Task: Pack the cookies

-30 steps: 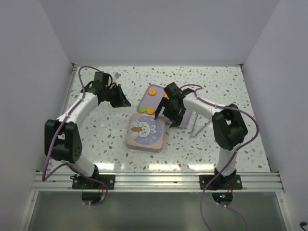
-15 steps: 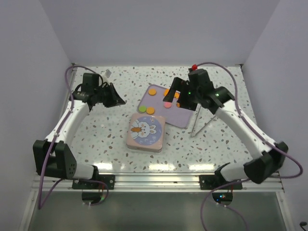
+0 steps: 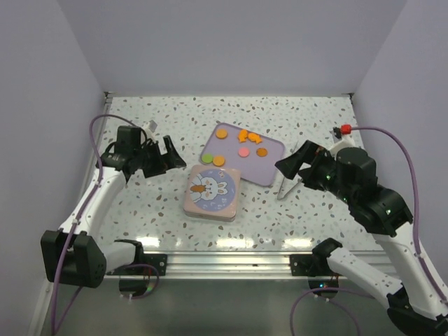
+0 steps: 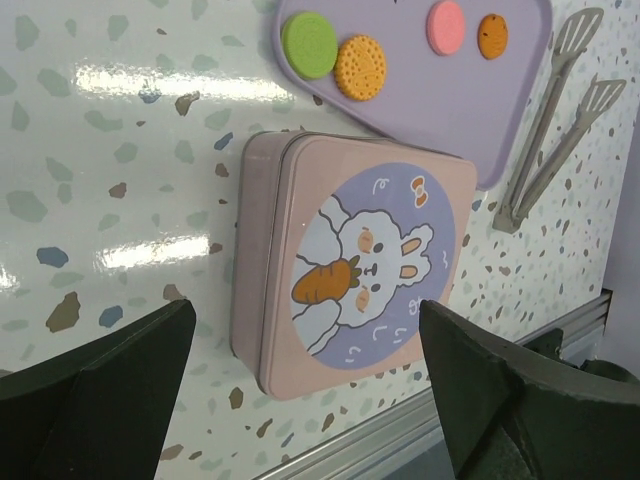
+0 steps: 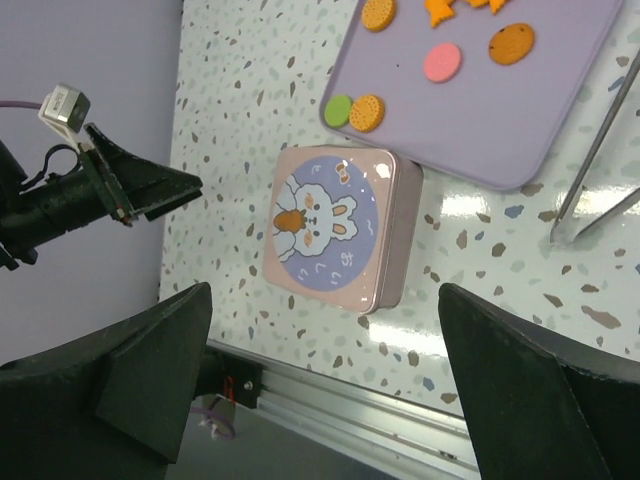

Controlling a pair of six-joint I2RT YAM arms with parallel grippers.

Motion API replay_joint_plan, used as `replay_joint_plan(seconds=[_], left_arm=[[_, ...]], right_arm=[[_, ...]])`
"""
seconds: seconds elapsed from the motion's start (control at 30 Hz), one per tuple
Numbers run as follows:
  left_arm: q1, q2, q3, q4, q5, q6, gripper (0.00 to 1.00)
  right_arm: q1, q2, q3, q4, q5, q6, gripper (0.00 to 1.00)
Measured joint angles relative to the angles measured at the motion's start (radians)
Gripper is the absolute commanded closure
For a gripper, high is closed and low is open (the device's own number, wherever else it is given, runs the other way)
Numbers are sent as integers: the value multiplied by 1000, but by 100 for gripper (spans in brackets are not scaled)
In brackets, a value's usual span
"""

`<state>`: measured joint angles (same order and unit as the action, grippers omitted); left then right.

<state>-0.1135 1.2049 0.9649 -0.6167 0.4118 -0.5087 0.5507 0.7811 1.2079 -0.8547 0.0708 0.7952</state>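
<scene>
Several cookies (image 3: 221, 133), mostly orange with one pink (image 4: 445, 26) and one green (image 4: 309, 45), lie on the lilac tray (image 3: 269, 168). A pink square tin (image 3: 212, 191) with a rabbit lid sits shut just in front of the tray. My left gripper (image 3: 171, 155) hangs open to the left of the tin, holding nothing; in its wrist view the left gripper (image 4: 305, 330) looks down on the tin (image 4: 360, 260). My right gripper (image 3: 294, 164) is open and empty, off the tray's right edge. In the right wrist view the right gripper (image 5: 325, 300) is high up to the right of the tin (image 5: 335, 225).
Grey tongs (image 3: 287, 187) lie on the speckled table right of the tray, also seen as tongs (image 4: 550, 140) in the left wrist view. White walls close in the left, back and right. An aluminium rail (image 3: 224, 262) runs along the near edge.
My left gripper has gone from shut to open and shifted nearer and slightly left. The right arm has drawn back from over the tray to its right side, jaws still open.
</scene>
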Motion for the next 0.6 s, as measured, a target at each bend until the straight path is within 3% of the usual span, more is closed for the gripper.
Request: replay_joint_plan(seconds=[0.27,0.43,0.6], left_arm=[[0,-81,-11,-4,-83,22,0],[0,-166,-30,5,-246,6,0],[0,-391,-193,118,-452,24,0]], right_arm=[[0,-125,-2,-75,21,53,1],[0,-205,8,-101,57,47,1],[1,-205,21,-133,132,-9,1]])
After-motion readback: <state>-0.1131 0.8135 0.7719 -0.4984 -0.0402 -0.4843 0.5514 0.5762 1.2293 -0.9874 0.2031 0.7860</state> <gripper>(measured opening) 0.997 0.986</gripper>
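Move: The closed cookie tin lies some 11 cm right of the left hand, 6 cm back and 14 cm below. The green cookie on the tray is 9 cm right and 9 cm ahead of the left hand; the purple tray's middle is 22 cm right and 11 cm ahead. From the right hand the tin is about 22 cm left, 3 cm ahead and 30 cm below, while the tongs lie roughly 7 cm right and 12 cm ahead. Both hands, open and empty, draw away from the lidded tin without touching anything. The left hand swings left about 8 cm, faster towards the end, and rises some 3 cm, its fingertips tilting up and turning counter-clockwise about 20 degrees, with a roll that lifts its left side. The right hand goes right and back, roughly 5 cm and 4 cm, rising a little. ##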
